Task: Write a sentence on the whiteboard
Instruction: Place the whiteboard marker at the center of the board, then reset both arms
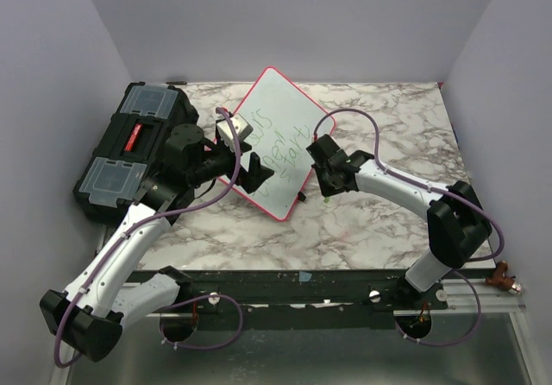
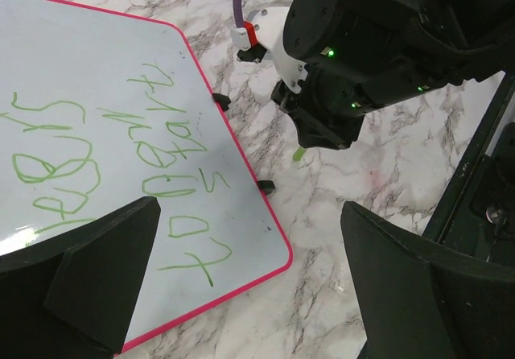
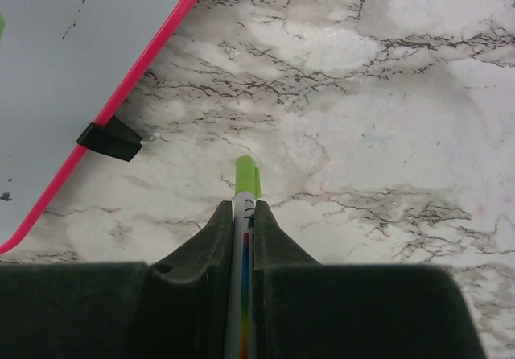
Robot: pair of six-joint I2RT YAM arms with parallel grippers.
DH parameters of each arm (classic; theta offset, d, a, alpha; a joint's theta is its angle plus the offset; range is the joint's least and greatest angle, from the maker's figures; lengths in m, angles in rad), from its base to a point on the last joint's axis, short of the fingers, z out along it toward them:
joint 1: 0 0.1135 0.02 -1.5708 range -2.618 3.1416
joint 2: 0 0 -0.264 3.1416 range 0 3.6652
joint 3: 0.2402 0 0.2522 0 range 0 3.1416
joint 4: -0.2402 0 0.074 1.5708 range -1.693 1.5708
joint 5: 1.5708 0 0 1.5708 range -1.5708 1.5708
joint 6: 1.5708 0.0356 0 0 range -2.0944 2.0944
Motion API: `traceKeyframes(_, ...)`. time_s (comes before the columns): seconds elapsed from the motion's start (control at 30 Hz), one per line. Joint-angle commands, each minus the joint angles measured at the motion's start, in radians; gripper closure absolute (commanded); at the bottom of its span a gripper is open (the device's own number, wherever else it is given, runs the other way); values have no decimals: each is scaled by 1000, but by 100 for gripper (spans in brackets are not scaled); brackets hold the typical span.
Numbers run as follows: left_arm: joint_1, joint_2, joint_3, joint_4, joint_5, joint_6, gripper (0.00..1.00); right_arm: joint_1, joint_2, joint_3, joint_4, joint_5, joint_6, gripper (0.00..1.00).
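Observation:
The whiteboard, white with a pink rim, lies tilted on the marble table. The sentence runs across it in thin green handwriting. My left gripper hovers open over the board's near corner, nothing between its fingers. My right gripper is shut on a green-capped white marker, just off the board's right edge. The marker's green tip points down at bare marble, clear of the board. In the right wrist view the jaws pinch the marker barrel.
A black toolbox with clear lid pockets sits at the table's left, next to the left arm. Small black clip feet stick out from the board's rim. A metal rail runs along the near edge. Walls enclose the table.

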Motion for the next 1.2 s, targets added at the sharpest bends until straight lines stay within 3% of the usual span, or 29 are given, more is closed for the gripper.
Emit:
traceKeyframes(0.0, 7, -19, -12, 21, -20, 10, 2, -25, 31, 12, -23, 38, 17, 99)
traceKeyframes(0.03, 8, -22, -14, 21, -20, 10, 2, -30, 37, 18, -31, 46, 21, 91)
traceKeyframes(0.2, 8, -31, -24, 23, -19, 13, 2, -64, 10, 26, -42, 69, 19, 24)
traceKeyframes(0.3, 8, -30, -22, 24, -15, 12, 2, -78, -8, 47, -63, 92, 8, 2)
traceKeyframes(0.8, 8, -43, -37, 31, -38, 10, 2, -91, -83, 237, -121, 237, -19, 0)
traceKeyframes(1.17, 7, -140, -115, 111, -137, 25, 1, -91, -158, 194, 7, 154, -59, 0)
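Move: The right hand still grips the marker, green cap downward, and the table spot for it is straight below the fingers, about 4 cm down. From that hand the lower clip on the board's edge is some 7 cm left and level with it; the board's centre is roughly 18 cm ahead and 14 cm left, both about 3 cm below. From the left hand the marker is around 18 cm right, 4 cm ahead and 26 cm below. The right hand slides level to its right about 3 cm with a little forward travel, away from the lower clip, and swings its fingers from nearly shut to wide open as it goes, letting go of the marker on the marble just off the board's edge. With the fingers open it then climbs about 13 cm and works on forward, some 6 cm in all, tilting the fingers up from the table by about 20 degrees and turning slightly clockwise. ##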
